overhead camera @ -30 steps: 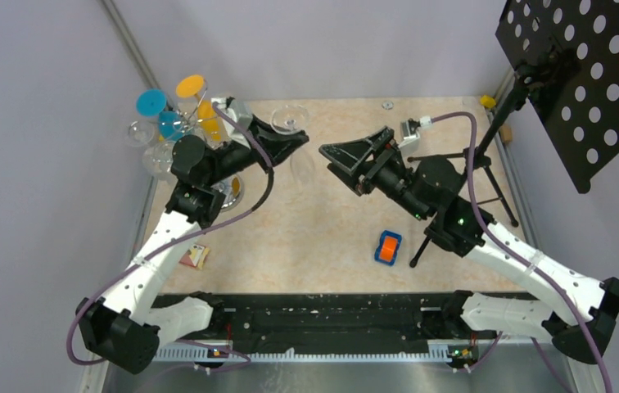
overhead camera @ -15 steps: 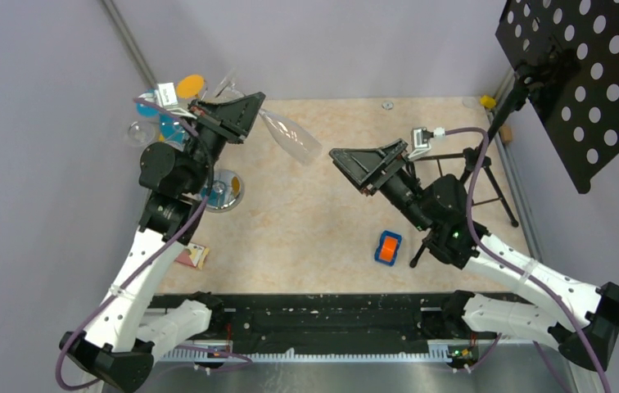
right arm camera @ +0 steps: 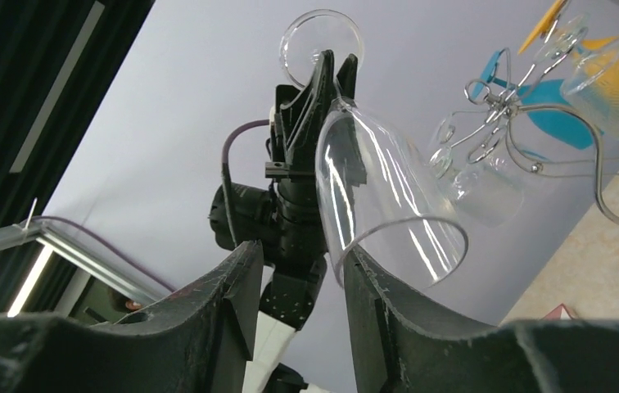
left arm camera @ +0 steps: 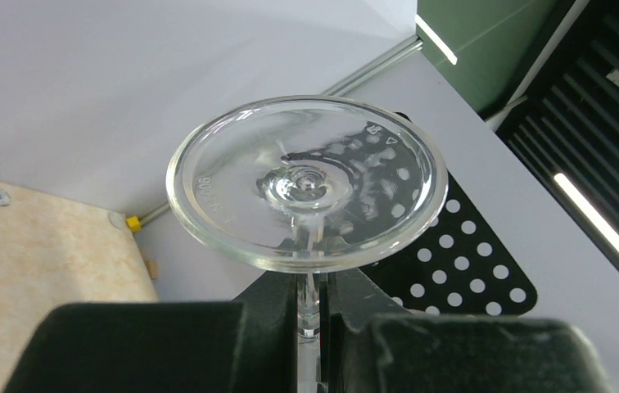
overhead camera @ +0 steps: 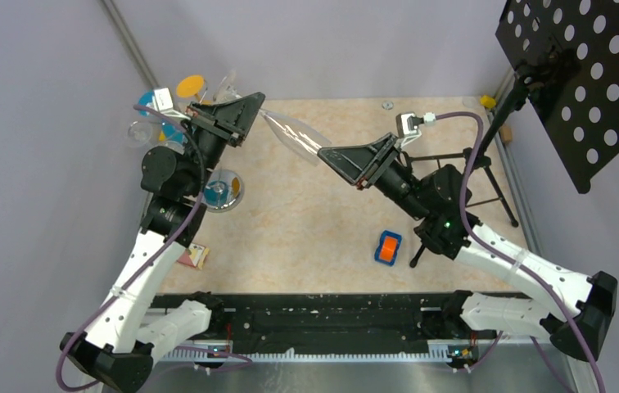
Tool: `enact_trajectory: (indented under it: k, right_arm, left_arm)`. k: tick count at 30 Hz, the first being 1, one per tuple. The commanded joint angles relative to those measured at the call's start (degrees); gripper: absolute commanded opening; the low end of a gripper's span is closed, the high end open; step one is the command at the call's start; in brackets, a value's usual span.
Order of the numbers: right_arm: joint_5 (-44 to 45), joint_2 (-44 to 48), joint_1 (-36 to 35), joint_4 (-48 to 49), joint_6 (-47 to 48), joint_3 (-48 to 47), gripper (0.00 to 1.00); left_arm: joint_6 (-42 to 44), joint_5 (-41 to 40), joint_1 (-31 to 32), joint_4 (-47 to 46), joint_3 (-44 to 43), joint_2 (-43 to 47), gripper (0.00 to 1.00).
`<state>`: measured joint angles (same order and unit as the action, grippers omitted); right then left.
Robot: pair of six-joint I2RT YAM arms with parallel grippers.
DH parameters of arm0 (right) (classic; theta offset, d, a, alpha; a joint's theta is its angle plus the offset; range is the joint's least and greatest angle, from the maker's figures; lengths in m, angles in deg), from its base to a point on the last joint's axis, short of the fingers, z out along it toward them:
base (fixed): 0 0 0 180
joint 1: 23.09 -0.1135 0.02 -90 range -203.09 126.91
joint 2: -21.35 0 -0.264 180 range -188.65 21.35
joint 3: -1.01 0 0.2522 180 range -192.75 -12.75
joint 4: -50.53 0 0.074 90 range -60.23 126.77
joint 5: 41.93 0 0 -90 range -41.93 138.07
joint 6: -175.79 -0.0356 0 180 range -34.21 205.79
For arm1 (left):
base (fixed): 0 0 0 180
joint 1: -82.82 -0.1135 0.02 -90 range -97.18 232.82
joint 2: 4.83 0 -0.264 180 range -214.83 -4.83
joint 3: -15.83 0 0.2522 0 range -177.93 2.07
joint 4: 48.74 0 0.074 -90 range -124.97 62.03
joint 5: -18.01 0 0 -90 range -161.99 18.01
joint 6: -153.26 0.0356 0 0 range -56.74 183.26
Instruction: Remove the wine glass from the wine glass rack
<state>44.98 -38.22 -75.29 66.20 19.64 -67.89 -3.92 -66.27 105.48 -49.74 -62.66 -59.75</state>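
Observation:
A clear wine glass (overhead camera: 294, 135) hangs in the air on its side, away from the wine glass rack (overhead camera: 177, 123), with its bowl pointing right. My left gripper (overhead camera: 250, 111) is shut on its stem. In the left wrist view the round foot (left arm camera: 306, 180) stands just above the left gripper (left arm camera: 313, 315). My right gripper (overhead camera: 332, 155) is at the bowl's mouth. In the right wrist view the bowl's rim (right arm camera: 388, 237) rests against the tip of one finger (right arm camera: 363, 278). The right gripper (right arm camera: 300, 254) is partly open and closing, with the bowl's rim between its jaws.
More glasses with blue and orange feet (overhead camera: 191, 85) hang on the rack, above its chrome base (overhead camera: 223, 190). A black tripod (overhead camera: 486, 180) with a perforated black plate (overhead camera: 576, 65) stands at the right. An orange and blue toy car (overhead camera: 387, 247) and a small packet (overhead camera: 196, 256) lie on the table.
My left arm has pulled back towards the rack and tipped the glass so that its bowl points right. My right gripper has moved up to the bowl's rim, and its jaws have narrowed.

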Motion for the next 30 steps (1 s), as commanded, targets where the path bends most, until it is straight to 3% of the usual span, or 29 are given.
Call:
enact_trajectory:
  k: [1, 4, 8, 10, 11, 15, 17, 19, 22, 30]
  right_arm:
    - [-1.91, -1.98, 0.54, 1.57, 0.23, -4.66, 0.42]
    - [-1.71, -3.73, 0.82, 1.47, -0.48, -5.47, 0.37]
    - [-0.69, -6.14, 0.89, 1.81, -0.30, -6.33, 0.24]
    - [0.12, -7.02, 0.98, 1.74, 0.17, -6.57, 0.08]
    - [0.87, -7.27, 1.03, 1.54, 0.46, -6.75, 0.01]
    - [5.21, -7.56, 1.06, 0.33, 3.91, -7.33, 0.00]
    - [8.54, -7.43, 1.11, -0.37, 7.10, -7.86, 0.00]
    - [12.12, -7.48, 1.22, -1.93, 10.93, -9.06, 0.00]
    - [17.95, -8.25, 1.21, -6.14, 18.83, -12.13, 0.00]
    - [30.54, -15.27, 1.19, -28.91, 43.28, -23.73, 0.00]
  left_arm:
    - [-4.66, 4.52, 0.20, -6.67, 1.51, -0.33, 0.00]
    - [-4.79, 6.51, 0.20, -6.78, 1.44, -0.24, 0.00]
    - [-5.06, 8.12, 0.20, -7.81, 2.13, 0.09, 0.00]
    - [-4.98, 8.30, 0.20, -8.88, 3.32, 0.69, 0.02]
    - [-4.34, 8.66, 0.20, -9.88, 3.90, 1.02, 0.07]
    - [0.64, 8.90, 0.20, -8.97, 4.63, 2.80, 0.48]
    - [4.46, 8.60, 0.20, -6.13, 4.26, 3.87, 0.62]
    - [8.68, 8.37, 0.20, -2.20, 3.88, 4.86, 0.70]
    - [15.27, 8.83, 0.19, 5.04, 3.12, 6.09, 0.73]
    - [38.94, 7.60, 0.11, 27.45, -4.14, 6.45, 0.74]
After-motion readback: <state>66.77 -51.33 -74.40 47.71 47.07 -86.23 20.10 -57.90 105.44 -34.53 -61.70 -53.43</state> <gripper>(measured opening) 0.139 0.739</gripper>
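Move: The wine glass is already off the rack. The left fingers hold its stem, and its bowl points at the right hand, with the bowl's middle about 6 cm left of that hand, 5 cm ahead and 2 cm higher. The left gripper lies some 12 cm left of the right hand, 9 cm ahead and 4 cm higher. From the left hand, the right gripper is that far the other way, and the rack's top stands roughly 12 cm left, 4 cm ahead and 12 cm lower. The right fingers pinch the bowl's wall at the rim, closing from half open as that hand eases about 2 cm left and slightly forward while the left keeps its hold on the stem. The left then opens wide and backs away downward about 5 cm, rolling some 25 degrees. The right, staying shut on the rim, swings the glass forward about 9 cm, turning clockwise and rolling its left side down. ##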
